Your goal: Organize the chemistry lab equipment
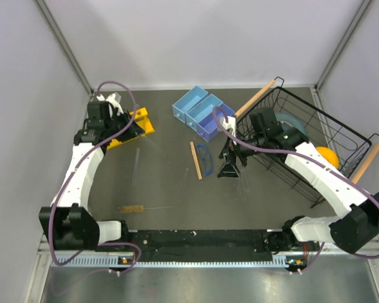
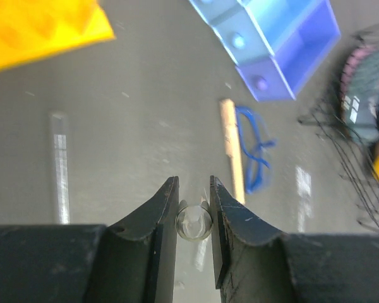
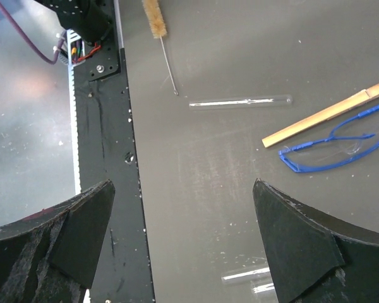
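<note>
My left gripper (image 2: 194,189) is shut on a thin clear glass tube (image 2: 194,222), seen end-on between the pads; in the top view this gripper (image 1: 123,124) hangs by the yellow rack (image 1: 141,121). Another tube (image 2: 60,167) lies on the table below it. My right gripper (image 3: 183,189) is open and empty above the table, just right of the blue safety glasses (image 1: 205,158) and the wooden stick (image 1: 196,160). Two tubes (image 3: 246,274) lie by its right finger, another tube (image 3: 240,101) farther off. The bristle brush (image 1: 136,208) lies near the front.
Two blue bins (image 1: 199,110) stand at the back centre. A black wire basket (image 1: 328,129) with wooden handles sits at the right, holding a grey-blue plate (image 1: 294,120) and a yellow bowl (image 1: 328,156). The black base rail (image 1: 196,240) runs along the near edge.
</note>
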Available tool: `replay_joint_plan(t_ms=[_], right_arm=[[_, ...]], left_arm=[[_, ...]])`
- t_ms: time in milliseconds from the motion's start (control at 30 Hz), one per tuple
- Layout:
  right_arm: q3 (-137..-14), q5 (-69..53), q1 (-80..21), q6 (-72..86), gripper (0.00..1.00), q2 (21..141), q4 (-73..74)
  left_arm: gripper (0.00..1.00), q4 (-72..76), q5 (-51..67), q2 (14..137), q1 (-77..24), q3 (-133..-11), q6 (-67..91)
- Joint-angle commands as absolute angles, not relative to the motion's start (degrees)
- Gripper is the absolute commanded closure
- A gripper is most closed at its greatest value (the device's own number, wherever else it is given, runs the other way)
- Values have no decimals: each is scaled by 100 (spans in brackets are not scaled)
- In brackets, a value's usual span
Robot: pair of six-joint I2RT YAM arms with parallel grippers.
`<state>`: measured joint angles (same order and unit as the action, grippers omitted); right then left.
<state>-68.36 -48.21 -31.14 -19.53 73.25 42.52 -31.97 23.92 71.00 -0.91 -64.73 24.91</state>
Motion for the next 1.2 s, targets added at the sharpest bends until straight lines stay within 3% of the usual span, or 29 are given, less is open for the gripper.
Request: replay_joint_plan(t_ms=[0,367,700,1167], right_arm=[[-6908,-5115,-3041,-2136,8,7128,4228],[-6899,-5159,-2927,-2136,8,7137,4227],[-6891,-5221,-2839,-2109,8,7163,4219],[-6855,-5229,-2839,-2118,8,7207,4192]], left_arm=[[94,-3146,1302,7574,219,-7363,1873],[94,-3410,-139,8709,316,-8938,1301],[94,-3393,-176,9422,316,-9702,1116],[93,-3331,-26,9703,308,-9844,1195]])
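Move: The left hand already grips a test tube; the yellow rack it goes to has its middle about 16 cm ahead, 15 cm to the left and 17 cm below. A tube already on the rack's right end stands some 18 cm ahead and 6 cm left, and a loose tube lies 9 cm left and 2 cm back. The blue trays' middle is roughly 23 cm ahead and 26 cm right. From the right hand, the rack lies about 32 cm ahead and 51 cm left. The left hand carries the pinched test tube forward and left to the yellow rack, about 14 cm forward and 11 cm left, rising some 5 cm on the way and then sinking about 2 cm as it eases to a stop over the rack's right half. Meanwhile the wrist turns some 30 degrees, its left side lifting and the fingers swinging counter-clockwise from forward-right to straight forward, which brings the tube close to upright beside the one already there, while the fingers keep their hold. ##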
